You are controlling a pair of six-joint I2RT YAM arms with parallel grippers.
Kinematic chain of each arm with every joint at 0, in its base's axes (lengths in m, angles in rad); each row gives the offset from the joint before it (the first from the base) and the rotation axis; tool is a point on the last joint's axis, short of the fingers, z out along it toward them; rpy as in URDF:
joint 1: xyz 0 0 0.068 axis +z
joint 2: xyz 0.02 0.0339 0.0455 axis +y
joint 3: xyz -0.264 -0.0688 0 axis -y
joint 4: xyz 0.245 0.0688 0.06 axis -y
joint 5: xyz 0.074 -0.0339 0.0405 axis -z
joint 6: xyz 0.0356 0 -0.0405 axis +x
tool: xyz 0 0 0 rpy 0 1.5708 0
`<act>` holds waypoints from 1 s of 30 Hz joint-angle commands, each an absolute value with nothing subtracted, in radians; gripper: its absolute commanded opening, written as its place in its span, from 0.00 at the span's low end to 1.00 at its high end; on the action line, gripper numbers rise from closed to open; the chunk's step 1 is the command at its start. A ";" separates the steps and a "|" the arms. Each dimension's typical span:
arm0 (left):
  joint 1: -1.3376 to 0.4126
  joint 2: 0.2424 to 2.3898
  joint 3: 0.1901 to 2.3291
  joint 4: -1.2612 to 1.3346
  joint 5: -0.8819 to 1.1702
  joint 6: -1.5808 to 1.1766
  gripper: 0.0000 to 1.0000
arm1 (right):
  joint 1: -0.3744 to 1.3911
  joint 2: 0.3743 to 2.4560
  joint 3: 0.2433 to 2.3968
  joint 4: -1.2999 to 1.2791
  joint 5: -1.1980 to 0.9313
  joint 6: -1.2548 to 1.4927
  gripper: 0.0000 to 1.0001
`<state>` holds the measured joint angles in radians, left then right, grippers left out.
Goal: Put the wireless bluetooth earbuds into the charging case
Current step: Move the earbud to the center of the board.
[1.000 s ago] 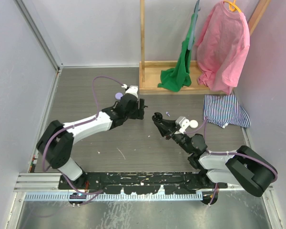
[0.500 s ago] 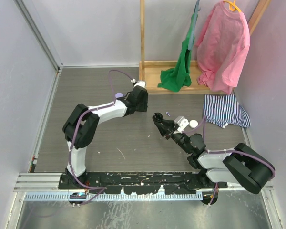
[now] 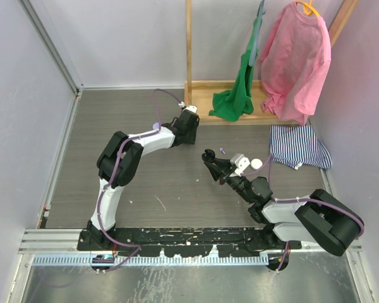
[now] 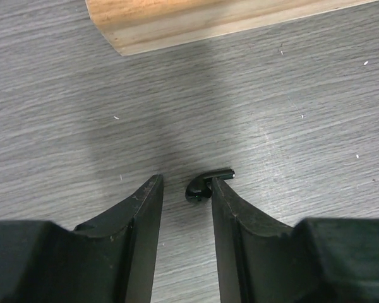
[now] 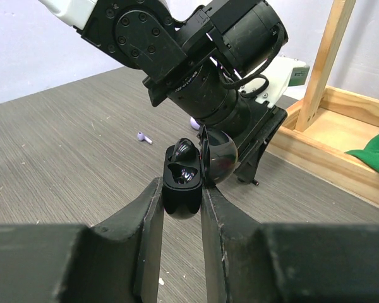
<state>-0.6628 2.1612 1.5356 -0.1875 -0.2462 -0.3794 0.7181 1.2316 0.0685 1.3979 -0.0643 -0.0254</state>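
A black earbud [image 4: 205, 185] lies on the grey table, touching the tip of my left gripper's [image 4: 186, 183] right finger; the jaws stand open, and the left finger is clear of the earbud. In the top view the left gripper [image 3: 191, 140] points down close to the wooden rack base. My right gripper [image 5: 180, 189] is shut on the black charging case [image 5: 183, 180], which it holds above the table with its lid open. One black earbud [image 5: 183, 150] sits in the case. A lilac earbud [image 5: 144, 137] lies loose on the table beyond it.
The wooden rack base [image 4: 208, 19] runs just past the left fingertips. A green cloth [image 3: 234, 101] and a pink shirt [image 3: 297, 63] hang on the rack. A striped cloth [image 3: 297, 146] lies at the right. A lilac round case [image 3: 156, 126] peeks out beside the left arm.
My left arm has swung right and farther back toward the rack base, and its jaws have narrowed. The right arm and the case have stayed put.
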 commanded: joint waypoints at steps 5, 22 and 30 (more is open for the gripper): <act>-0.654 2.163 1.561 -0.214 -0.206 -0.353 0.29 | 0.719 1.240 0.084 1.451 -0.070 -0.042 0.06; -0.655 1.927 1.339 -0.328 -0.095 -0.136 0.17 | 0.719 1.242 0.095 1.426 -0.086 -0.044 0.06; -0.656 1.824 1.234 -0.442 -0.018 -0.058 0.17 | 0.719 1.247 0.098 1.422 -0.087 -0.043 0.06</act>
<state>-0.6571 1.8992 1.2575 -0.3725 -0.0849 -0.1204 0.7181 1.2442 0.0692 1.3701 -0.0765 -0.0292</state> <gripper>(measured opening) 0.187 0.309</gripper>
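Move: The black earbud lies right at the left gripper's open tips, under 1 cm below the point between them and nearer the right finger. The wooden rack's near left corner is about 7 cm ahead and 2 cm left of the gripper, a lilac earbud some 5 cm back and 10 cm right, and the lilac round case roughly 6 cm ahead and 12 cm left. From the right gripper, the black earbud is about 20 cm ahead, 6 cm left and 16 cm below. Close the left gripper's fingers on the black earbud while holding it in place low over the board, then bring it back about 10 cm and left some 5 cm, picking up speed away from the wooden rack and keeping level close to the board. As you go, tip the fingers further down and swing the wrist clockwise by roughly 15 degrees. ##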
